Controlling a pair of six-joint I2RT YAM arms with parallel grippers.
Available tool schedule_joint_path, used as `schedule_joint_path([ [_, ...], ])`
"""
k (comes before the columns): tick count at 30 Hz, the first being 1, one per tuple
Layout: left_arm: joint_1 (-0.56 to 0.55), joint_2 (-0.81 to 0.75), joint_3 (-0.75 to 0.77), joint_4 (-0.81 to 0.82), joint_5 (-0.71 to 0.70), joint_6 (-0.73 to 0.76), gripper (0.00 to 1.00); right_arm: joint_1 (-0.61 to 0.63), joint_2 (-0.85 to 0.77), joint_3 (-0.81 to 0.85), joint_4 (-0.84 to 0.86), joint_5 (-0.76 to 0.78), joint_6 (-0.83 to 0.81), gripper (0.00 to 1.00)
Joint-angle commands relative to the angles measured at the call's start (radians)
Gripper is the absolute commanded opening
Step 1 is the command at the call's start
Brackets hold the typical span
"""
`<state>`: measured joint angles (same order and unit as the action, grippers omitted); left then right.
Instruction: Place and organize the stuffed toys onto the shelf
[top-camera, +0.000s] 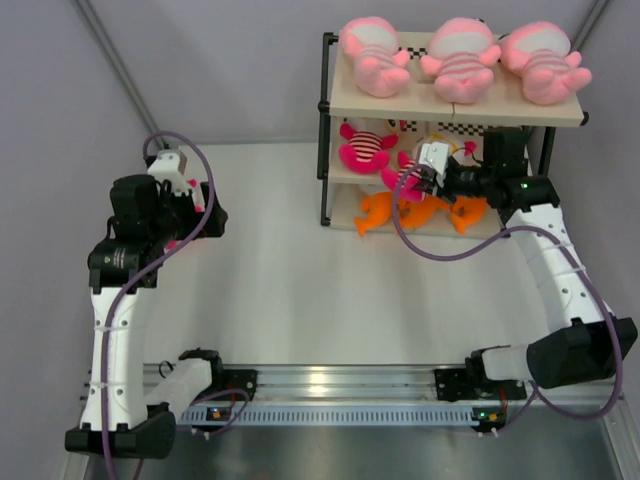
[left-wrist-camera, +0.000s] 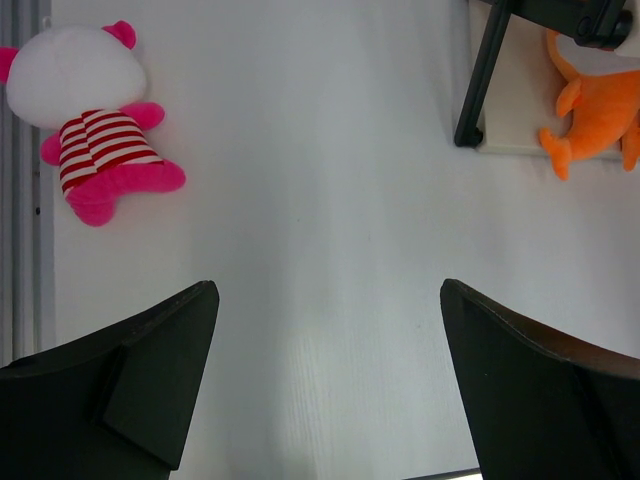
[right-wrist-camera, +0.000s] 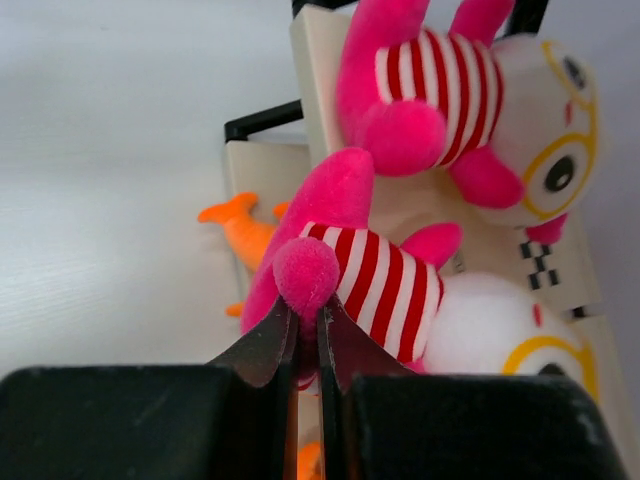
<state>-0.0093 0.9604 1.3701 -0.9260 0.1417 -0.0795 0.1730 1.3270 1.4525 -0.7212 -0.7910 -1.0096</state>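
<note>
The shelf (top-camera: 455, 109) stands at the far right. Three pale pink stuffed toys (top-camera: 456, 58) lie on its top board. One hot-pink toy (top-camera: 363, 148) rests on the middle board, and three orange animal toys (top-camera: 420, 212) lie on the bottom board. My right gripper (right-wrist-camera: 307, 325) is shut on a limb of a second hot-pink toy (right-wrist-camera: 375, 285), holding it at the middle board beside the first (right-wrist-camera: 440, 100). My left gripper (left-wrist-camera: 330, 290) hangs open over bare table. A third hot-pink toy (left-wrist-camera: 95, 130) lies on the table at the far left of the left wrist view.
A shelf post (left-wrist-camera: 480, 80) and one orange animal toy show at the upper right of the left wrist view. Grey walls close in the table at the back and sides. A metal rail (top-camera: 340, 385) runs along the near edge.
</note>
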Motion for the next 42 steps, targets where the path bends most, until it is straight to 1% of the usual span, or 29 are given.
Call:
schedule_joint_path([
  [1, 0.002, 0.001, 0.011, 0.052, 0.032, -0.008, 0.99, -0.061, -0.044, -0.072, 0.144, -0.117, 0.014, 0.0],
  [4, 0.002, 0.014, 0.004, 0.052, 0.035, -0.005, 0.99, -0.105, -0.083, -0.142, 0.21, -0.183, 0.045, 0.0],
  [5, 0.002, 0.017, 0.003, 0.053, 0.029, -0.006, 0.99, -0.121, -0.095, -0.168, 0.245, -0.194, 0.099, 0.0],
  [6, 0.002, 0.021, 0.004, 0.053, 0.03, -0.008, 0.98, -0.141, -0.115, -0.22, 0.329, -0.192, 0.133, 0.0],
  [9, 0.002, 0.031, 0.017, 0.053, 0.05, -0.008, 0.99, -0.225, -0.121, -0.264, 0.394, -0.209, 0.21, 0.0],
  [13, 0.003, 0.046, 0.041, 0.052, 0.064, -0.005, 0.98, -0.285, -0.107, -0.262, 0.378, -0.269, 0.226, 0.0],
  [16, 0.002, 0.049, 0.049, 0.052, 0.078, -0.003, 0.98, -0.325, -0.098, -0.264, 0.378, -0.271, 0.207, 0.0],
  [19, 0.002, 0.046, 0.057, 0.05, 0.075, -0.002, 0.98, -0.337, -0.06, -0.238, 0.361, -0.271, 0.197, 0.04],
  [23, 0.002, 0.046, 0.069, 0.052, 0.061, 0.0, 0.98, -0.339, -0.04, -0.231, 0.399, -0.238, 0.212, 0.14],
  [27, 0.002, 0.047, 0.063, 0.05, 0.071, -0.006, 0.98, -0.339, -0.061, -0.265, 0.534, -0.107, 0.302, 0.19],
  [28, 0.002, 0.047, 0.058, 0.052, 0.088, -0.005, 0.98, -0.34, -0.069, -0.273, 0.555, -0.099, 0.345, 0.21],
  [29, 0.002, 0.046, 0.057, 0.05, 0.094, -0.005, 0.98, -0.34, -0.089, -0.296, 0.6, -0.094, 0.37, 0.31],
  [31, 0.002, 0.044, 0.053, 0.05, 0.105, -0.009, 0.98, -0.34, -0.115, -0.322, 0.649, -0.09, 0.443, 0.41],
  [32, 0.002, 0.046, 0.053, 0.049, 0.108, -0.008, 0.98, -0.337, -0.141, -0.352, 0.67, -0.088, 0.46, 0.48],
  [33, 0.002, 0.046, 0.055, 0.05, 0.108, -0.009, 0.98, -0.339, -0.153, -0.369, 0.71, -0.064, 0.5, 0.51],
  [35, 0.002, 0.049, 0.057, 0.05, 0.114, -0.003, 0.98, -0.337, -0.184, -0.406, 0.752, -0.022, 0.528, 0.56],
  [36, 0.002, 0.051, 0.057, 0.05, 0.114, -0.003, 0.98, -0.336, -0.19, -0.415, 0.781, 0.037, 0.57, 0.57],
  [38, 0.002, 0.052, 0.057, 0.05, 0.122, -0.003, 0.98, -0.334, -0.21, -0.426, 0.787, 0.079, 0.606, 0.59],
  [41, 0.002, 0.054, 0.053, 0.049, 0.128, -0.006, 0.98, -0.325, -0.241, -0.44, 0.819, 0.119, 0.692, 0.64],
  [42, 0.002, 0.052, 0.053, 0.05, 0.131, -0.008, 0.98, -0.322, -0.248, -0.445, 0.83, 0.156, 0.753, 0.66],
])
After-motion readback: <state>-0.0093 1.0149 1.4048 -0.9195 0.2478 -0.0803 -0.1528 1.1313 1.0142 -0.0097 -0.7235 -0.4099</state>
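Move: The right fingers hold the striped pink toy by a foot at the middle shelf's front edge. Its place on the right half lies about 11 cm right, 8 cm ahead and 4 cm below; the other striped toy is 11 cm left, 9 cm ahead, 3 cm lower. On the bottom shelf, the middle orange toy is roughly 5 cm right, 5 cm ahead and 20 cm down. From the left hand that place is some 58 cm right, 13 cm ahead, 4 cm down. Still pinching the striped toy's foot, the right hand dips about 3 cm and carries the toy rightwards along the middle shelf, away from its striped neighbour. After some 8 cm the fingers open and let go of the foot, while the hand eases on right and a little forward, turning about 30 degrees clockwise and rolling its left side up. ##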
